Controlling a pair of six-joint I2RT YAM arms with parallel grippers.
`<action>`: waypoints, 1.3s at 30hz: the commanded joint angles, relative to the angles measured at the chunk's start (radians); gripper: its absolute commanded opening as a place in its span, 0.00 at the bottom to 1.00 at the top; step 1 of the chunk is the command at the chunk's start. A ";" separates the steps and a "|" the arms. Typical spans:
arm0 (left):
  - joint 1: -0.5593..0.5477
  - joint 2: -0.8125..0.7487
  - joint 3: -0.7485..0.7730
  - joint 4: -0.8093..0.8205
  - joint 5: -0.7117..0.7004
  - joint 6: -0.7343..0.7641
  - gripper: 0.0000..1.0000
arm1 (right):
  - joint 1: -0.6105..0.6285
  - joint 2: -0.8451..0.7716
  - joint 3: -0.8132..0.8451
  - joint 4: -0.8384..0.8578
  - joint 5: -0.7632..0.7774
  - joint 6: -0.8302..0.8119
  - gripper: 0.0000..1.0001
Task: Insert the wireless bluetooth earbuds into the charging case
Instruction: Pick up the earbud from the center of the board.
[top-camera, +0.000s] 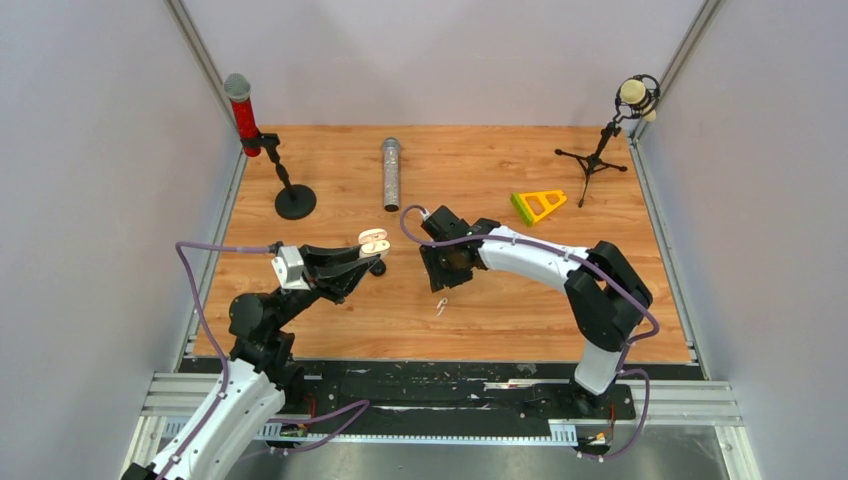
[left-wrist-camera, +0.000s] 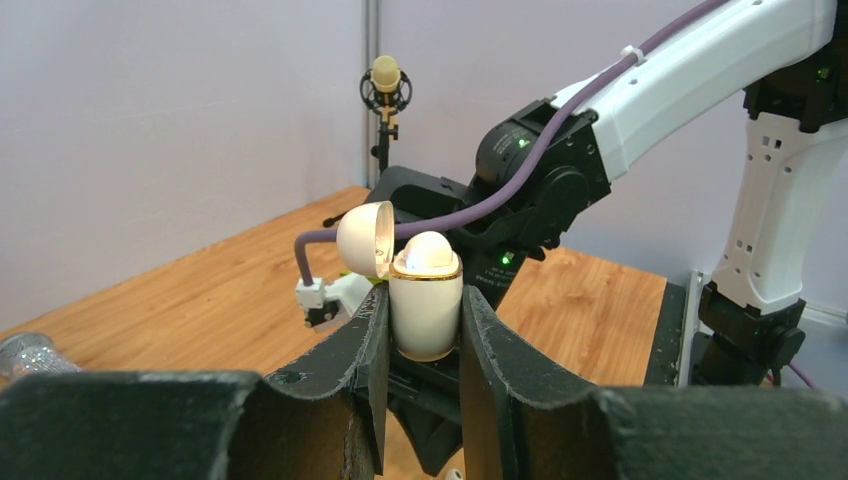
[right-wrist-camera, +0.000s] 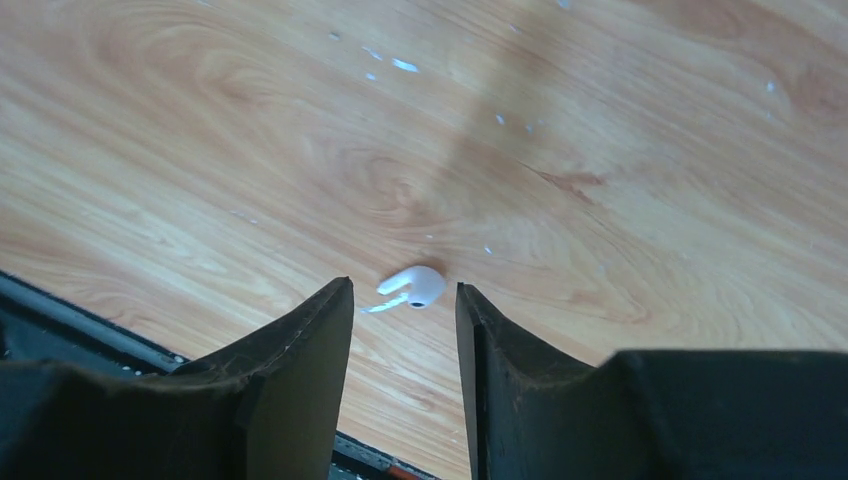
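Observation:
The white charging case (left-wrist-camera: 425, 310) with a gold rim stands upright between the pads of my left gripper (left-wrist-camera: 424, 298), which is shut on its body. Its lid (left-wrist-camera: 365, 238) is swung open to the left, and a rounded white top shows at the mouth. In the top view the case (top-camera: 374, 241) is held above the table left of centre. One white earbud (right-wrist-camera: 420, 286) with a short stem lies on the wood. My right gripper (right-wrist-camera: 403, 290) hangs open just above it with nothing between its fingers, and the earbud (top-camera: 441, 305) lies just below that gripper (top-camera: 443, 282).
A thin white sliver (right-wrist-camera: 378, 307) lies against the earbud's stem. A red microphone on a round stand (top-camera: 295, 201) is at the back left, a silver microphone (top-camera: 390, 172) lies at the back centre, a green-yellow triangle (top-camera: 537, 205) and a tripod microphone (top-camera: 592, 160) at the back right.

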 joint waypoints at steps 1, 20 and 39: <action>0.004 -0.007 0.034 0.038 0.002 0.017 0.00 | -0.003 0.008 -0.034 -0.015 0.009 0.096 0.44; 0.005 -0.009 0.035 0.038 -0.001 0.015 0.00 | -0.037 0.084 -0.058 0.031 -0.053 0.114 0.30; 0.004 -0.008 0.034 0.036 0.001 0.020 0.00 | -0.037 0.036 -0.056 0.025 -0.053 0.109 0.09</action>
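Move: The white earbud lies on the board about 5 cm below the open right fingers, some 2 cm back and 1 cm to their right. A thin white strip lies just behind it, some 2 cm nearer the base and about level left to right, and the black case sits roughly 12 cm to the left of the earbud and 6 cm farther out. From the left hand, the earbud is around 11 cm right, 4 cm ahead and 29 cm below. The right hand sinks about 4 cm onto the earbud, drawing back some 1.5 cm and slightly right as it goes, while the wrist tilts about 10 degrees so that the fingertips swing back towards the base. The half-open fingers start narrowing on the way down, then stay low at the board and close on the earbud from both sides, stopping at about half their starting gap with the earbud pinched between the tips. ##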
